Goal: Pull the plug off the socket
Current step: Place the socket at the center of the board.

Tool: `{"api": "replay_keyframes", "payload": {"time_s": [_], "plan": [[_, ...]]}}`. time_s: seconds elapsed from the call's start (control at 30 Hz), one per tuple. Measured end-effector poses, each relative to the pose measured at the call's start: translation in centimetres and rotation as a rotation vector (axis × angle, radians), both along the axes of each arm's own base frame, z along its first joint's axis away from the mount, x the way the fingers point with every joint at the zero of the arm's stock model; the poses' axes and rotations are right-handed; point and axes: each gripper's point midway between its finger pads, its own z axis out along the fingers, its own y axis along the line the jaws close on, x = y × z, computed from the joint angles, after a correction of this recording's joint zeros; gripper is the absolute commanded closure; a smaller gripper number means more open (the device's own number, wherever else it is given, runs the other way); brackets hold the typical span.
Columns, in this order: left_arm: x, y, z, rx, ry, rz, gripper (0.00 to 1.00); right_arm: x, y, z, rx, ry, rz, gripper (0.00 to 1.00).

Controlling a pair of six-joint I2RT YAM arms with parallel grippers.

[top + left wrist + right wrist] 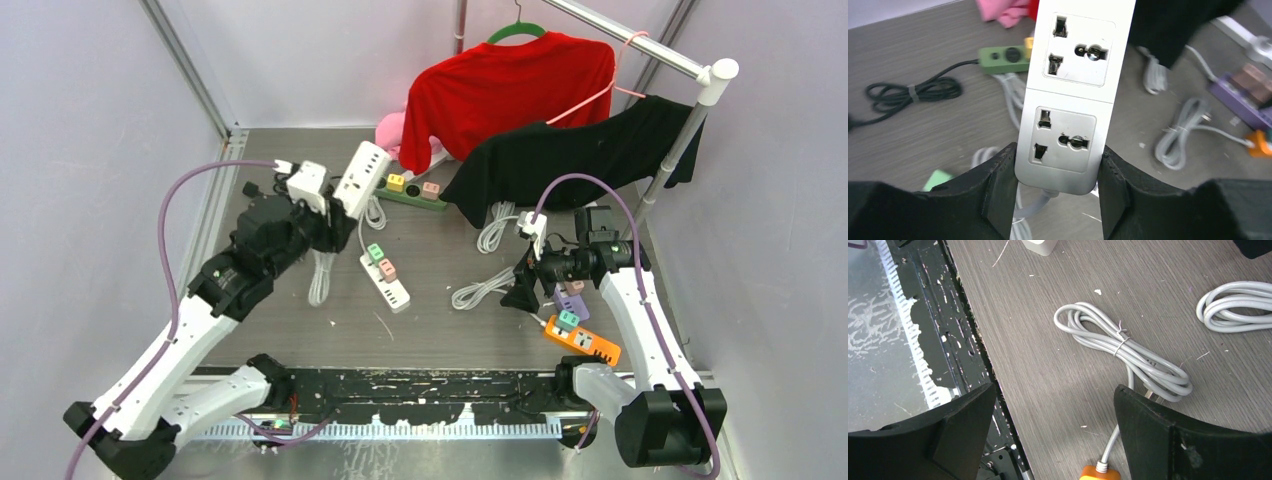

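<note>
My left gripper [1055, 185] is shut on the cable end of a white socket strip [1068, 100], one finger on each long side. In the top view the socket strip [361, 177] is tilted up off the table above the left gripper [335, 225]. Both sockets that show in the left wrist view are empty, and no plug sits in them. My right gripper [1055, 430] hangs open over a coiled grey cable, in the top view [522, 290] at the right. A coiled grey cable [1123, 342] lies beside its right finger, metal plug prongs [1150, 394] peeking out there.
On the table lie a green strip [412, 192], a white strip with green and pink plugs [385, 275], a purple strip [572, 302] and an orange strip [582, 338]. Red [505, 85] and black [580, 150] shirts hang from a rail at the back right. A black slotted rail [955, 330] edges the near side.
</note>
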Motion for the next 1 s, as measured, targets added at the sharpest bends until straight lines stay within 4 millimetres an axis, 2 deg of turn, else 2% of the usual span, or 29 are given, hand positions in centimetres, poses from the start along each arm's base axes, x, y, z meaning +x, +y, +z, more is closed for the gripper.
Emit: {"api": "replay_keyframes", "payload": {"time_s": [0.07,0.1,0.13,0.2,0.33,0.47,0.63,0.77,1.0], "plan": [[1.8,2.1,-0.2,-0.001,0.013,0.082,1.0,0.0,0.0,0.0,0.0,0.0,0.0,0.08],[2.0,2.3,-0.2,-0.006,0.019,0.085,1.0,0.0,0.0,0.0,0.0,0.0,0.0,0.08],[3.7,4.6,-0.9,-0.006,0.043,0.172,1.0,0.0,0.0,0.0,0.0,0.0,0.0,0.08],[5.7,7.6,-2.1,-0.021,0.094,0.285,1.0,0.0,0.0,0.0,0.0,0.0,0.0,0.08],[8.6,12.4,-4.3,-0.111,0.178,0.456,1.0,0.0,0.0,0.0,0.0,0.0,0.0,0.08],[10.9,17.1,-8.4,-0.238,0.294,0.656,1.0,0.0,0.0,0.0,0.0,-0.002,0.002,0.08],[12.6,19.8,-14.3,-0.331,0.467,0.84,0.98,-0.1,0.1,0.2,0.005,-0.013,0.008,0.08],[12.8,20.9,-18.2,-0.353,0.58,0.927,0.77,-0.2,0.2,0.4,0.013,-0.021,0.017,0.08],[13.9,22.8,-20.4,-0.393,0.596,1.042,0.42,-0.6,0.4,0.8,0.029,-0.036,0.031,0.08]]}}
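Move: The left gripper holds the white socket by its cord end. The bare far-left patch of board it is bound for lies about 19 cm ahead, 26 cm left and 29 cm below. At board level too, the loose green plug is about 8 cm ahead and 21 cm left of this hand, the black cord coil 27 cm ahead and 20 cm left. From the right gripper that patch is some 25 cm ahead, 57 cm left and 15 cm down. Swing the left gripper left by about 23 cm and forward some 14 cm, carrying the white socket towards the bare patch short of the black cord coil; the way down, about 20 cm, comes mostly in the second half. Meanwhile turn the hand roughly 60 degrees counter-clockwise and tip the fingers about 30 degrees farther down. Keep the grip on the cord end. ##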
